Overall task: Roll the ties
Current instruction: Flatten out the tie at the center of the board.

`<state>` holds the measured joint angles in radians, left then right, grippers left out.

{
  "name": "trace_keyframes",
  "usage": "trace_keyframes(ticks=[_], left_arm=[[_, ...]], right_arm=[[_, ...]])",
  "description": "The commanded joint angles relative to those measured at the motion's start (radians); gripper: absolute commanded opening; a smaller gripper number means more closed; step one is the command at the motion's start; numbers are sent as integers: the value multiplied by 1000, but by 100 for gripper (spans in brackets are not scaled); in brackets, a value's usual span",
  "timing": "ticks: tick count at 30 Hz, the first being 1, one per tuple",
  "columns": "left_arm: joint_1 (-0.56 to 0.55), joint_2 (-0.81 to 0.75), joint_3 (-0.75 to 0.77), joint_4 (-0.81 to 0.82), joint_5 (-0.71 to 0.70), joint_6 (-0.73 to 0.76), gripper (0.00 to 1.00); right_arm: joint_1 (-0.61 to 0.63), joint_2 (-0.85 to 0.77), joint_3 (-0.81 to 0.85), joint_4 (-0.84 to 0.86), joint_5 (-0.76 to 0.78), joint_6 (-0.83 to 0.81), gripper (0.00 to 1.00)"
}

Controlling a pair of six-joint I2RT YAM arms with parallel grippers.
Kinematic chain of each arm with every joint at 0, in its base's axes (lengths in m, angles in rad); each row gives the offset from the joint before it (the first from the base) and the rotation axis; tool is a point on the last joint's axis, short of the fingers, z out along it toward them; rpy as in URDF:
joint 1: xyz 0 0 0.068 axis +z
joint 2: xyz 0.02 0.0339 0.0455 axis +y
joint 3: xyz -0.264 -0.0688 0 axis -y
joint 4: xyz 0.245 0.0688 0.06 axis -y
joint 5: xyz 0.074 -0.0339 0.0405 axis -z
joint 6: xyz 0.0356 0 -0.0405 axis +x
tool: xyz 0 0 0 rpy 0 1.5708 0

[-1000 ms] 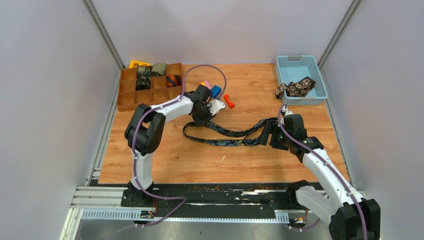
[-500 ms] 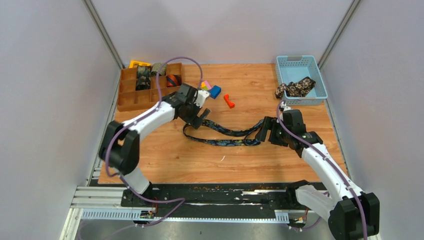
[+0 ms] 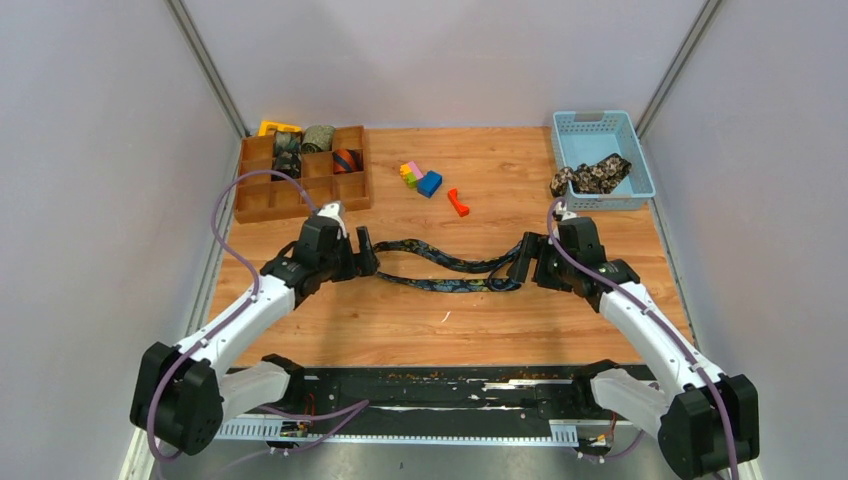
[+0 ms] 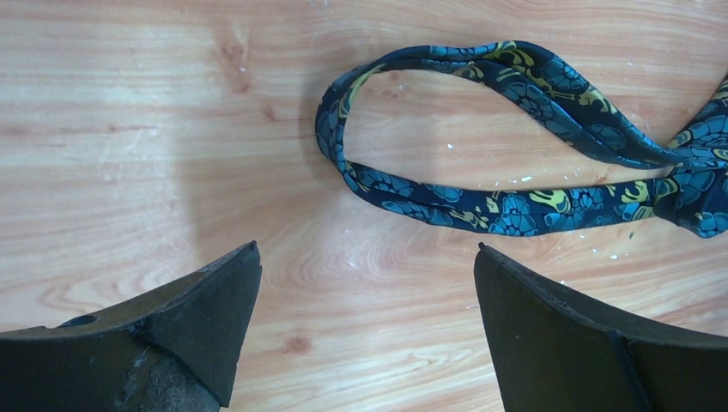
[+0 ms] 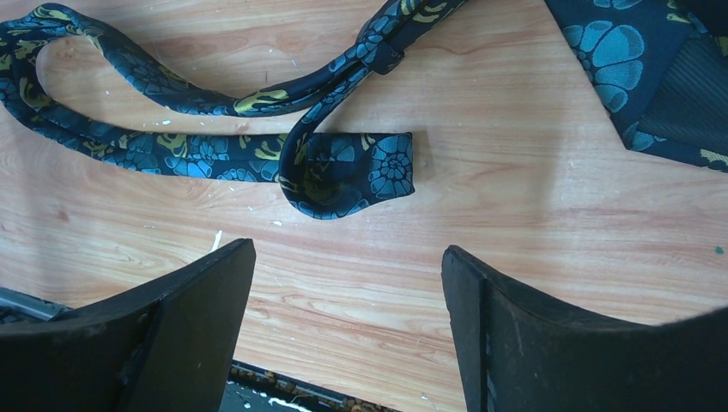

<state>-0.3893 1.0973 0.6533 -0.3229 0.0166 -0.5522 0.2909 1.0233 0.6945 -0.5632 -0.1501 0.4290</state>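
Observation:
A navy tie (image 3: 455, 285) with gold and teal paisley lies unrolled on the wooden table, folded into a long flat loop between the two arms. My left gripper (image 3: 368, 257) is open at the loop's left bend and holds nothing. In the left wrist view the tie (image 4: 506, 210) lies just beyond the left gripper (image 4: 367, 257). My right gripper (image 3: 520, 265) is open at the tie's right end. In the right wrist view the folded narrow end of the tie (image 5: 343, 167) lies ahead of the right gripper (image 5: 348, 257). A black-tan floral tie (image 3: 590, 177) hangs over the blue basket (image 3: 632, 140).
A wooden divided box (image 3: 300, 205) at the back left holds rolled ties, a green one (image 3: 318, 138) and a striped one (image 3: 346, 160) among them. Coloured blocks (image 3: 420, 178) and a red piece (image 3: 458, 202) lie behind the tie. Grey walls close in both sides.
My left gripper has opened and swung up and to the left, above the tie's left bend. The right gripper has opened slightly wider and barely shifted.

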Motion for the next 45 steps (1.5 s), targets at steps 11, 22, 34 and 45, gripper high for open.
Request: trace_keyframes(ticks=[11, 22, 34, 45], left_arm=[[-351, 104, 23, 43, -298, -510, 100], [-449, 379, 100, 124, -322, -763, 93], [-474, 550, 148, 206, -337, -833, 55], [-471, 444, 118, 135, -393, -623, 0]], right_arm=[[10, -28, -70, 72, 138, 126, 79], [10, -52, -123, 92, 149, 134, 79], [11, -31, -140, 109, 165, 129, 79], [11, -21, -126, 92, 214, 121, 79]])
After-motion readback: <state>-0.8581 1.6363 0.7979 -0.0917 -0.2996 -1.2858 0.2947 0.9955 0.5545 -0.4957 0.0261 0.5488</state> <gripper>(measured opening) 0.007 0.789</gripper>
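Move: The left hand is open, with the spot to be pinched on the tie's near strand some 15 cm to its right, about 1 cm back and 8 cm below. From this hand, the tie's left bend lies about 4 cm right and 3 cm ahead. The far strand passes about 8 cm beyond the pinch spot, and the crossing is 17 cm right of it, level with it. From the right hand, the pinch spot is roughly 23 cm left, 2 cm ahead and 8 cm down. The left hand comes to pinch the tie's near strand: it swings about 15 cm to the right, dipping back towards its base and then out again, and sinks some 7 cm. It turns roughly 15 degrees counter-clockwise and tips down a little, its wide-open fingers shutting fully on the cloth. The right hand, still open and holding nothing, sinks about 4 cm and drifts 3 cm right. ##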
